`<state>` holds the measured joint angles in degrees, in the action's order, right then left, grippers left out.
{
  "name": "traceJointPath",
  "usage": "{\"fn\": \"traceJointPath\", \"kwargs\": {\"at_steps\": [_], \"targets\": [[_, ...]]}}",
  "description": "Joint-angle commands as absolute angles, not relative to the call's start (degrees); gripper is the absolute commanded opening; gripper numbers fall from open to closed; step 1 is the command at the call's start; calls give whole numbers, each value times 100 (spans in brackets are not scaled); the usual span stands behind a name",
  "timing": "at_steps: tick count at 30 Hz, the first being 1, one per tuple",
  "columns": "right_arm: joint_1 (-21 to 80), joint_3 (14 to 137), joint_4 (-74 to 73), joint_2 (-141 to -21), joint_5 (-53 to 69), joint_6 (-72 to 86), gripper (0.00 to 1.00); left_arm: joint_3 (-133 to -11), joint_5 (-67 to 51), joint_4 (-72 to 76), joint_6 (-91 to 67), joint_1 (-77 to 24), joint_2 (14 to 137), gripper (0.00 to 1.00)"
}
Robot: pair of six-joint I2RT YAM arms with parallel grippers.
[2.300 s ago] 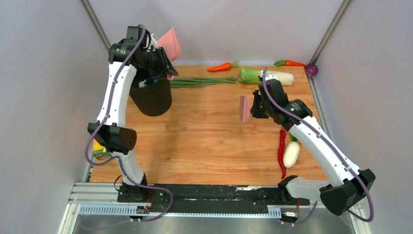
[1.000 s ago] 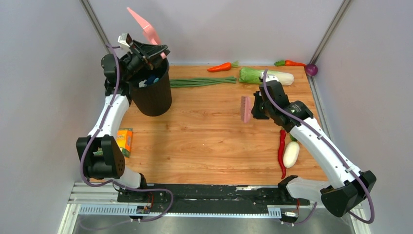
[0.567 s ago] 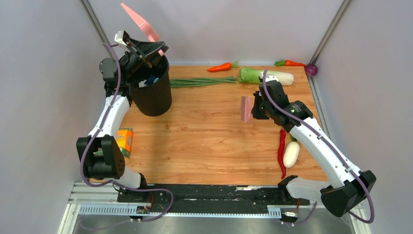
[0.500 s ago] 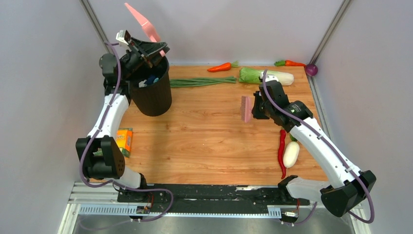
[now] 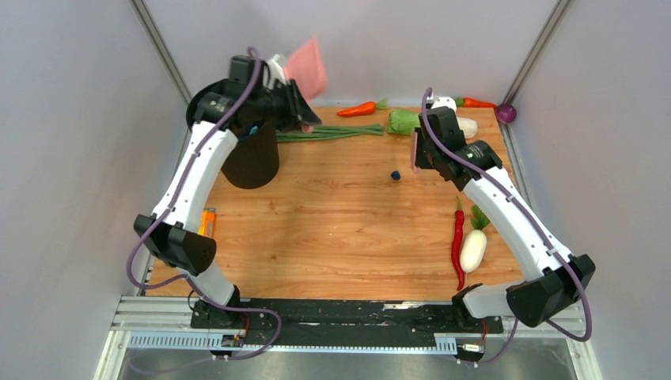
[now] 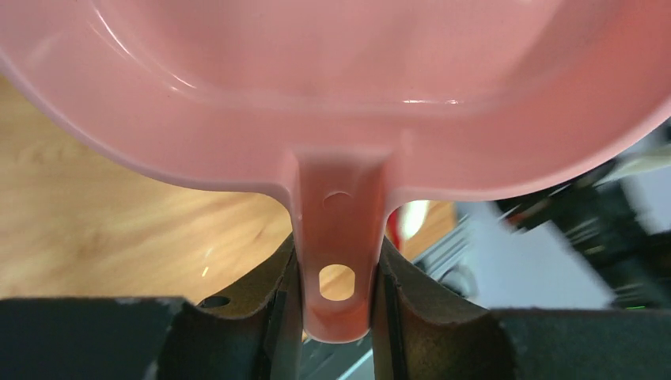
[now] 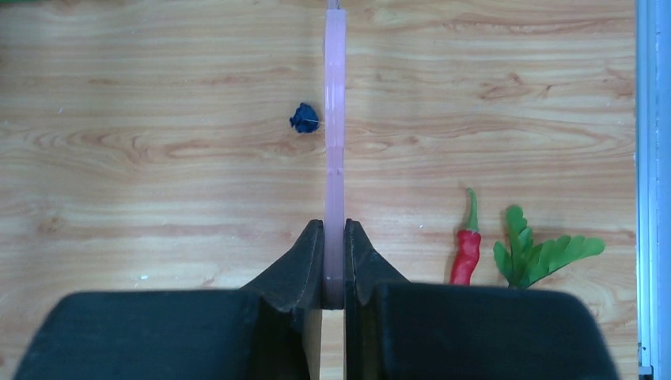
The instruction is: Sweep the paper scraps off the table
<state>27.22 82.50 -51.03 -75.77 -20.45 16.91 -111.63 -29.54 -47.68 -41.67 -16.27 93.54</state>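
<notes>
One navy paper scrap [image 5: 395,175] lies on the wood table [image 5: 332,229], just left of the pink brush [image 5: 414,148]; it also shows in the right wrist view [image 7: 304,118]. My right gripper [image 5: 427,154] is shut on the brush handle [image 7: 335,142], seen edge-on there. My left gripper [image 5: 294,107] is shut on the handle of the pink dustpan [image 5: 307,66], held up in the air over the table's back edge, right of the black bin [image 5: 252,154]. The dustpan [image 6: 340,87] fills the left wrist view. Scraps inside the bin are mostly hidden by the arm.
Green onion [image 5: 328,133], carrot [image 5: 358,108], cabbage [image 5: 405,121], a second carrot [image 5: 475,102] and a purple ball [image 5: 506,113] lie along the back. A red chilli [image 5: 457,245] and white radish [image 5: 473,247] lie right. An orange box [image 5: 207,222] lies left.
My left arm swung the dustpan from above the bin's back rim over to its right. My right arm moved the brush back and right, uncovering one navy scrap.
</notes>
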Motion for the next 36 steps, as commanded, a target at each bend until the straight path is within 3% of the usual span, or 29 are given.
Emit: {"fn": "traceJointPath", "kwargs": {"at_steps": [1, 12, 26, 36], "targets": [[2576, 8736, -4852, -8014, -2461, 1415, 0, -11207, -1515, -6697, -2725, -2467, 9702, 0], [2198, 9123, -4641, -8876, -1926, 1248, 0, -10267, 165, -7734, -2338, -3883, 10599, 0], [1459, 9474, -4193, -9975, -669, 1459, 0, -10064, -299, -7620, -2241, -4649, 11654, 0], [1433, 9001, -3885, -10196, 694, 1406, 0, -10020, -422, -7488, -2153, -4878, 12137, 0]]}}
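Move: The last dark-blue paper scrap lies about 12 cm ahead of the right hand, some 4 cm to its left and 25 cm below. Near the right hand's height line down to the table, the chili pepper is 10 cm back and 10 cm to the right. From the left hand the scrap is roughly 8 cm ahead, 24 cm to the right and 37 cm below; the black bin stands 9 cm ahead and 17 cm left, its middle 25 cm below. Left lowers its dustpan some 30 cm and back; right brings the brush forward and down over the scrap. ##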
